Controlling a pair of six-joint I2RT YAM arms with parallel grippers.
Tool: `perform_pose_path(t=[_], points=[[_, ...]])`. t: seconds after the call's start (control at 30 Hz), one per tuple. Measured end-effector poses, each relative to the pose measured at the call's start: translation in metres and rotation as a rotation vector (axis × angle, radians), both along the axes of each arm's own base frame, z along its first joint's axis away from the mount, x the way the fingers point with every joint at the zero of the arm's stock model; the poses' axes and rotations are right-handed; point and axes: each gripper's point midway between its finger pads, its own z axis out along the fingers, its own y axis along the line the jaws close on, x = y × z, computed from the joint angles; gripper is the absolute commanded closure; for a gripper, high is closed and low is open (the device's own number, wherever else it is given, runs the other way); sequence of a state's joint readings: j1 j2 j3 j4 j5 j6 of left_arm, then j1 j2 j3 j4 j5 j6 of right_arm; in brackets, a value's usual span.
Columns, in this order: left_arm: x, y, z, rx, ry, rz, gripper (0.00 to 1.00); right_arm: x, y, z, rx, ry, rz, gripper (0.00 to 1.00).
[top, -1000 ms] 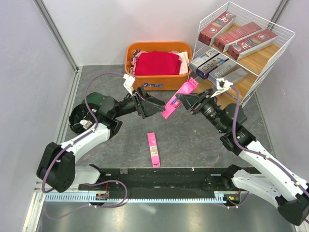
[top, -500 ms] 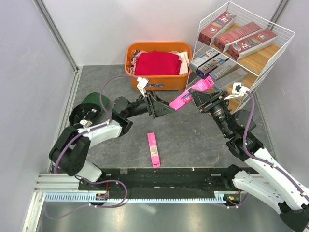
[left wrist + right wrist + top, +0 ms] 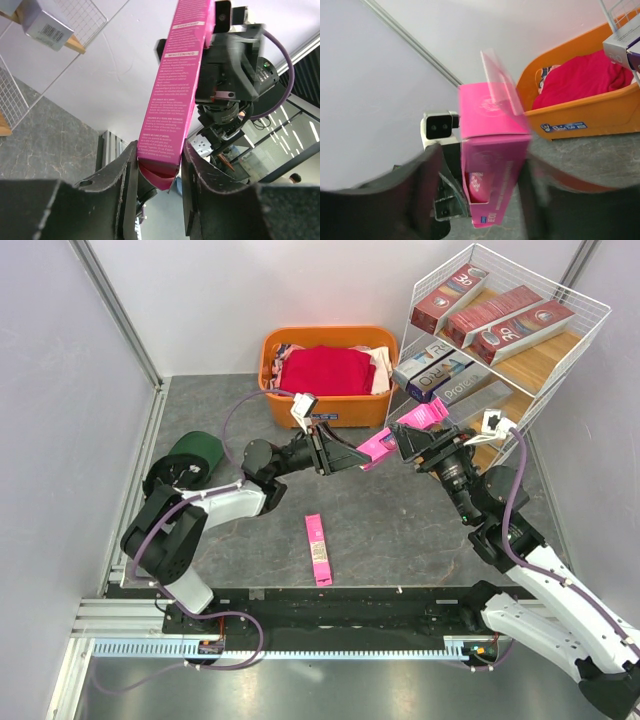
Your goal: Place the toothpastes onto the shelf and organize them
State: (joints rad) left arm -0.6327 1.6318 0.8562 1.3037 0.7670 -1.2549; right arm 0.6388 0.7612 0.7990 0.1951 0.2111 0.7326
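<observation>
A bright pink toothpaste box (image 3: 395,438) hangs in the air between the two arms, in front of the basket. My left gripper (image 3: 352,455) is shut on its lower end, with both jaws pressed against the box's (image 3: 177,85) sides. My right gripper (image 3: 408,443) straddles the upper end with its fingers spread; in the right wrist view a gap shows between the left finger (image 3: 422,175) and the box (image 3: 492,150), and the fingers are blurred. A second pink toothpaste box (image 3: 318,549) lies flat on the table. The shelf (image 3: 592,312) holds dark red boxes (image 3: 505,320) on top and silver and purple ones (image 3: 440,370) below.
An orange basket (image 3: 330,412) with red clothes (image 3: 325,370) stands at the back, just behind the held box. A dark green round object (image 3: 192,452) sits at the left. Grey walls close in both sides.
My left gripper reached right and closed on the lower end of the pink box. The right arm brought the box rightward, more level, and its fingers have spread apart.
</observation>
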Motion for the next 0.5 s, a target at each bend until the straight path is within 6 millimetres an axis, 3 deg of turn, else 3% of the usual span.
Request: perform_pose_path(t=[0.07, 0.2, 0.4, 0.5], points=[[0.001, -0.001, -0.003, 0.004, 0.012, 0.001, 0.73, 0.000, 0.000, -0.001, -0.004, 0.001, 0.000, 0.13], [0.004, 0.004, -0.017, 0.025, 0.044, 0.016, 0.73, 0.000, -0.005, -0.003, -0.034, 0.006, -0.027, 0.04], [0.010, 0.018, -0.048, 0.071, 0.096, 0.052, 0.73, -0.001, -0.025, -0.010, -0.087, 0.020, -0.114, 0.02], [0.017, 0.022, -0.071, 0.127, 0.142, 0.078, 0.73, -0.005, -0.036, -0.003, -0.089, -0.005, -0.150, 0.02]])
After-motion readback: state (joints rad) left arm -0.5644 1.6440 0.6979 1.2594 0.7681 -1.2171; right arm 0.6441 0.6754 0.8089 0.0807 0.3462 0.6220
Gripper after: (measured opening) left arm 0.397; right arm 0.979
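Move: The left hand holds the pink toothpaste box by one end. The bottom shelf it is meant for lies roughly 20 cm ahead of that hand, 22 cm to its right and 27 cm below; the middle shelf is about 14 cm above the bottom one. The last pink box on the table is some 9 cm to the left hand's left, 2 cm back and 31 cm down. The held box's middle is right at the right hand's fingers. Downwards mostly, about 7 cm and gathering speed, the left hand carries the pink box out from between the right fingers, keeping its grip on the end while its fingertips tip down and it drifts a little left and forward. The right hand finishes opening, lets go of the box, then backs off some 3.5 cm to its right, turning about 10 degrees clockwise. ##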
